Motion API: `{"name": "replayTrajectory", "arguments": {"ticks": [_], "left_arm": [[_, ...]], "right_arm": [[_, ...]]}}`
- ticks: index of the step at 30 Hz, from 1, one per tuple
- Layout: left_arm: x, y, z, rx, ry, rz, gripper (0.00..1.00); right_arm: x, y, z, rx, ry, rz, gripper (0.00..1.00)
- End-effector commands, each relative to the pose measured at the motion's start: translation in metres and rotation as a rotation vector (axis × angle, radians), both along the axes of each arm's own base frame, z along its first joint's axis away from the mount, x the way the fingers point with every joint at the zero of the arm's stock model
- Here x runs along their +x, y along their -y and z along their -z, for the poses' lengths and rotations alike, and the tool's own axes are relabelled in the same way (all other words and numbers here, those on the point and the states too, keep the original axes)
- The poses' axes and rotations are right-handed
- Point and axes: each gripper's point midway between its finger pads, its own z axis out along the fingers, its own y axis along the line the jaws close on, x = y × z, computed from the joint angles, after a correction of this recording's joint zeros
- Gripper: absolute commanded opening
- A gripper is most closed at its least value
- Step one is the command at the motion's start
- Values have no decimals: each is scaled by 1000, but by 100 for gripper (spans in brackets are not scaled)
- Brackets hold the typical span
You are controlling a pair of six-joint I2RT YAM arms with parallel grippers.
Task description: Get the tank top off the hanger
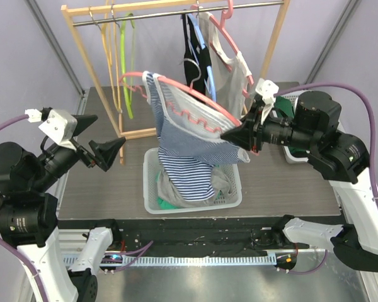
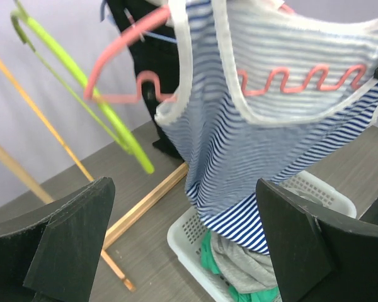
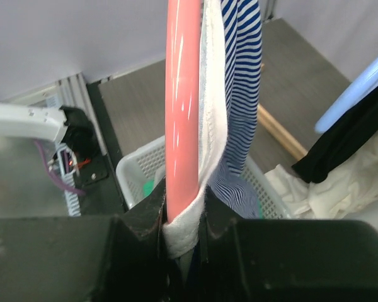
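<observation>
A blue-and-white striped tank top (image 1: pixel 183 141) with white trim hangs on a pink hanger (image 1: pixel 195 94) held tilted above the basket; its hem droops into the basket. My right gripper (image 1: pixel 230 134) is shut on the hanger's right end, and in the right wrist view the pink hanger (image 3: pixel 181 94) and the top's white trim (image 3: pixel 214 145) are pinched together in that gripper (image 3: pixel 183 214). My left gripper (image 1: pixel 110 154) stands open to the left of the garment, apart from it. In the left wrist view the tank top (image 2: pixel 264 145) and hanger (image 2: pixel 113 60) lie ahead of the open gripper (image 2: pixel 184 189).
A white mesh basket (image 1: pixel 152 189) holding grey and green clothes sits under the top. Behind it stands a wooden rack (image 1: pixel 88 75) with a green hanger (image 1: pixel 123 69) and black and cream garments (image 1: pixel 223 56). Another white container (image 1: pixel 296 154) sits behind my right arm.
</observation>
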Motion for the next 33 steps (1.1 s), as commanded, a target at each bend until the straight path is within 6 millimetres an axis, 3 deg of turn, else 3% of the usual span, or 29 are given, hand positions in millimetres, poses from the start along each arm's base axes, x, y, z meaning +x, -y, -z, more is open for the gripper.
{"name": "replayTrajectory", "arguments": {"ticks": [1,8,11,18,25,33], "left_arm": [[-19,18,-20,37,126,129,100],[-34,47,-33,29,159,394,100],[-33,56,-23,-11,100,520,100],[-38,64,-4,-24,4,680,100],[-32,63,18,-19,-17,706,100],[-37,65,41,-70,-137,776,96]], "right_arm": [[-42,5,-6,36,57,-151,1],[-60,0,36,-19,-70,-254,1],[-64,-3,44,-29,-92,-281,1],[-67,-11,49,-59,-112,-331,1],[-72,-18,55,-95,-127,-367,1],[-71,-24,45,-105,-100,-378,1]]}}
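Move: The open left hand's goal, the tank top's left strap, is about 16 cm ahead, 12 cm to its right and roughly level; the pink hanger's bare left end sits some 6 cm left of the strap. The right hand already grips the hanger's right end with the tank top's edge; the basket lies some 12 cm to its left, 8 cm back and 35 cm below. Right hand lowers the held hanger some 8 cm and back; open left turns clockwise, moving right towards the strap. ##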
